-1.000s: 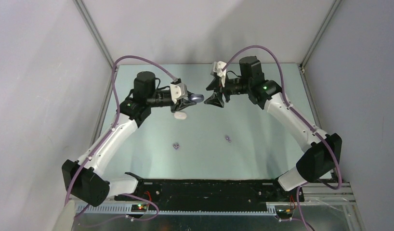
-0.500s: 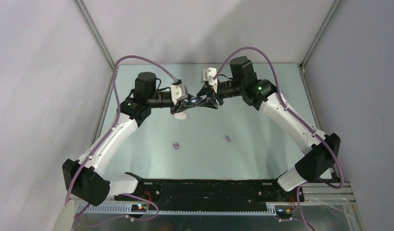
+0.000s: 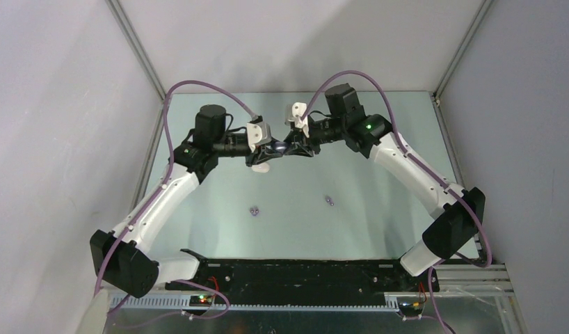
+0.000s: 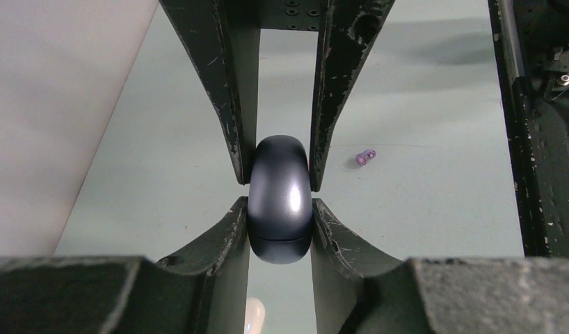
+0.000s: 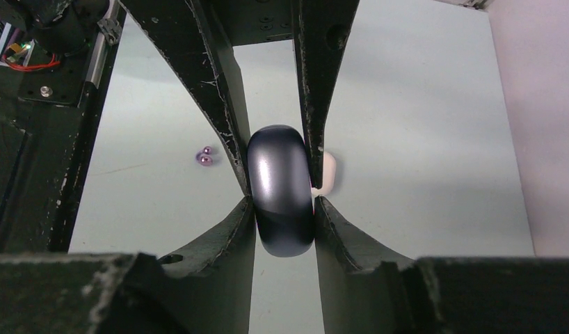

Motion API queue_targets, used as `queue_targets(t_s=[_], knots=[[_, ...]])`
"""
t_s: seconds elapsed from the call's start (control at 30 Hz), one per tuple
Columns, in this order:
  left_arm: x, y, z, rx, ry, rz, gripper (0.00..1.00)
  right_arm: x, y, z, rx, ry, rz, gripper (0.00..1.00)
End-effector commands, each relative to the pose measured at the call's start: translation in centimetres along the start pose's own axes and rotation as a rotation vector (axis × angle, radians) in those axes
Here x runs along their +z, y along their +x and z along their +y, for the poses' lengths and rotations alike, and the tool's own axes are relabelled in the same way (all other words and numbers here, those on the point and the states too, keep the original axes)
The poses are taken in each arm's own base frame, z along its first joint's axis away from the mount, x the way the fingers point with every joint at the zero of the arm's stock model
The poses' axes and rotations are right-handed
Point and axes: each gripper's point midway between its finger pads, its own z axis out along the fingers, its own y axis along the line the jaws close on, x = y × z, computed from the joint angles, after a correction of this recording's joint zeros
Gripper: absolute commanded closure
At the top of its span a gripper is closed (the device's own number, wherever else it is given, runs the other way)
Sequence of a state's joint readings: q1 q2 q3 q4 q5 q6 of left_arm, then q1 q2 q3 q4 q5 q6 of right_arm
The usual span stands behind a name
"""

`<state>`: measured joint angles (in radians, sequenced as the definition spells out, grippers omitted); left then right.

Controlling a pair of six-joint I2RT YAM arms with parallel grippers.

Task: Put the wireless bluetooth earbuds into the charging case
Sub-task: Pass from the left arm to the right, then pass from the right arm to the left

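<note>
A dark blue charging case (image 3: 278,145) hangs in the air above the back middle of the table, closed, with both grippers on it. My left gripper (image 3: 270,147) is shut on one end of the case (image 4: 279,202). From the opposite side my right gripper (image 3: 291,146) is shut on the same case (image 5: 280,198), its fingers pressing both flanks. Purple earbuds lie on the mat in two small clusters (image 3: 254,210) (image 3: 329,201). One purple earbud cluster (image 4: 365,157) shows past the left fingers, another (image 5: 204,156) past the right fingers.
A white case (image 3: 261,167) lies on the mat just below the held case, and the white case (image 5: 328,170) peeks out behind the right fingers. Grey enclosure walls stand on three sides. The black base rail (image 3: 302,273) runs along the near edge.
My right gripper has moved left to the dark case and its jaws have closed onto it. The left gripper has kept the case still.
</note>
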<state>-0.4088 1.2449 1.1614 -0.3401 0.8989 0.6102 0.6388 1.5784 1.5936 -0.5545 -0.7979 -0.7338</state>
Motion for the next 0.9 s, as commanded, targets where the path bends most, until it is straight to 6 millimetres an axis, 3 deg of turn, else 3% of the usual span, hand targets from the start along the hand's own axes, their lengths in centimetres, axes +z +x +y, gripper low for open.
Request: queue_targets(t_s=[0.0,0.03,0.1,0.23,0.37,0.5,0.7,0.87], knots=[[-0.6,-2.5,1.4,0.052,-0.054,-0.043,0.69,-0.6,-2.3,-0.1,0.001,0.002,-0.051,0.81],[-0.6,-2.3,1.5,0.043,-0.062,-0.039,0.58,-1.1,-2.5,-0.4,0.03,0.014,-0.059,0.86],[-1.0,-2.2,1.5,0.023,-0.069,-0.037,0.5,-2.1,-3.0,-1.1,0.083,0.03,-0.091,0.91],[-2.0,-2.6,1.5,-0.081,-0.037,-0.104,0.43,-4.1,-4.2,-2.0,0.248,0.024,-0.185,0.92],[-2.0,-4.6,1.5,-0.194,0.03,-0.213,0.4,-4.8,-5.0,-2.2,0.366,-0.012,-0.279,0.92],[-1.6,-6.3,2.0,-0.259,0.07,-0.287,0.36,-4.4,-5.2,-1.9,0.369,-0.041,-0.301,0.93],[-1.2,-6.4,2.6,-0.305,0.081,-0.285,0.34,-3.9,-5.6,-1.9,0.353,-0.048,-0.307,0.93],[-1.0,-6.4,2.5,-0.324,0.105,-0.283,0.41,-3.4,-5.5,-2.0,0.331,-0.044,-0.293,0.93]])
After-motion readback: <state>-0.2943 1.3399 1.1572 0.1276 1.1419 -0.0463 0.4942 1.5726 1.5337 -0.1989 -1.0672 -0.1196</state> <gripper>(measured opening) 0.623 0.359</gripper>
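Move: The dark charging case is pinched by both hands at once, its middle about 2 cm to the right of the left hand and 2 cm to the left of the right hand, level with both. On the table some 27 cm below the left hand lie the white case, about 3 cm ahead and 6 cm left; the left purple earbud, 10 cm back and 7 cm left; and the right purple earbud, 8 cm back and 15 cm right. Open the left gripper to release the charging case, easing it about 1.5 cm left and forward, then lift it roughly 5 cm, bring it back right and level its fingertips. Keep the right fingers shut on the case; swing that hand right and forward while raising it, then ease partway back left, its tips tilting up and the wrist rolling some 25 degrees. ##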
